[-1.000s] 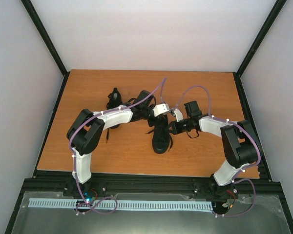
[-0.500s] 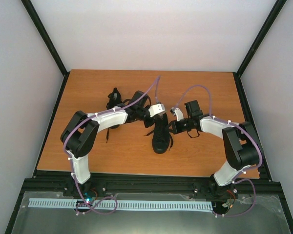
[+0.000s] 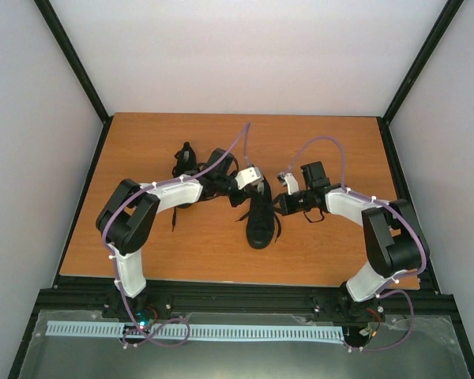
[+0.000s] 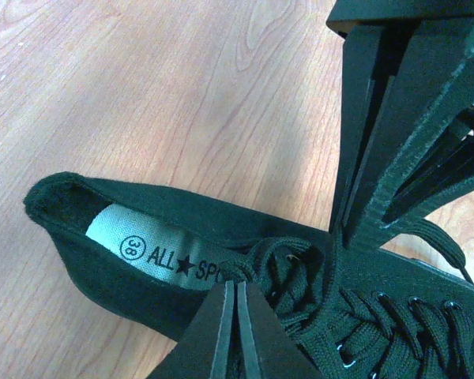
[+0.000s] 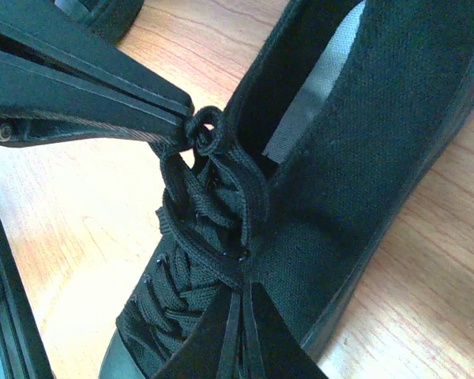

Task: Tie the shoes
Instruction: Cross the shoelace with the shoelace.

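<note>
One black sneaker (image 3: pixel 260 223) lies in the middle of the table, toe toward me. The second sneaker (image 3: pixel 184 163) lies at the back left, partly under my left arm. My left gripper (image 3: pixel 255 189) is shut on a small lace loop (image 5: pixel 204 136) at the top of the middle shoe's lacing. In the left wrist view its jaws (image 4: pixel 235 284) pinch the lace next to the grey insole label (image 4: pixel 146 251). My right gripper (image 3: pixel 276 204) is shut on a lace strand at the shoe's right side, seen in its wrist view (image 5: pixel 242 286).
The wooden table (image 3: pixel 147 258) has black frame rails along its edges and white walls around it. Loose lace ends trail off the middle shoe on both sides (image 3: pixel 278 229). My two grippers are close together over the shoe's opening.
My left gripper has drawn slightly left and back while holding the lace, and its elbow has swung left. The right gripper has shifted only a little. The shoe has stayed put.
</note>
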### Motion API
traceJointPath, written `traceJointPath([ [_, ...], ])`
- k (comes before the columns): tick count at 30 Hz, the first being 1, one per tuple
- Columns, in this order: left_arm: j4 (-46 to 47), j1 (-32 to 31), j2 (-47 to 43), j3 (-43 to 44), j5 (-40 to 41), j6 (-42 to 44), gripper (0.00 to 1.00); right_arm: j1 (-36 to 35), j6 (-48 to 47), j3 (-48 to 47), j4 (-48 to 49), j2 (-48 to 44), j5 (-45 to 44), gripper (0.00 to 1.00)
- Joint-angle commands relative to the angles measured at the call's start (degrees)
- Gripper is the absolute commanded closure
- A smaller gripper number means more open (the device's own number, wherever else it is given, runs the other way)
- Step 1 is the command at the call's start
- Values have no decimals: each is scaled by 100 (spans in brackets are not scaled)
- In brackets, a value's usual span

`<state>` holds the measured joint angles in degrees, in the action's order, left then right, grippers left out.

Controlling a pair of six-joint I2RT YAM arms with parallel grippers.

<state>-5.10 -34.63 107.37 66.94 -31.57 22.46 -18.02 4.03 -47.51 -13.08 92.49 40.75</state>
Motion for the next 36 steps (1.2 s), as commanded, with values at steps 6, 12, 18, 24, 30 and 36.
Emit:
traceJointPath([
  [6,539,121,-214,-107,38,-556,93,31,62,-167,134,184,73,97],
  [12,606,241,-311,-106,972,-1008,81,27,106,-198,179,261,91,97],
  [18,154,317,-441,-4,1027,-822,51,32,124,-222,261,287,147,97],
  [24,-679,317,-674,35,-281,683,34,28,107,-198,262,266,162,97],
  [30,-1398,302,-684,395,-838,3717,25,27,122,-212,286,243,113,97],
  [36,-2428,163,36,1211,-894,3177,26,27,176,-202,366,178,91,97],
])
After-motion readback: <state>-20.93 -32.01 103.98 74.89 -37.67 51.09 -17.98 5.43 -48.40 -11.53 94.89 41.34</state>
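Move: Pinched in the left fingers is a shoelace loop; the lace crossing on the shoe's tongue lies about 3 cm back and 3 cm to the right of them, some 3 cm below. The near shoe's middle is about 4 cm back, 3 cm right and 5 cm down, the other shoe roughly 6 cm ahead and 20 cm left. From the right hand, shut on the other strand, the crossing sits about 4 cm left and 1 cm ahead, just below. Drawing the loop forward and left, away from the right fingers, the left hand goes about 5 cm while its fingers begin to spread, letting go of the lace. It then swings back some 5 cm, rises about 5 cm, turns the wrist clockwise and tilts it, and ends wide open above the shoe; the right hand nearly stays in place and keeps its pinch on its strand. ##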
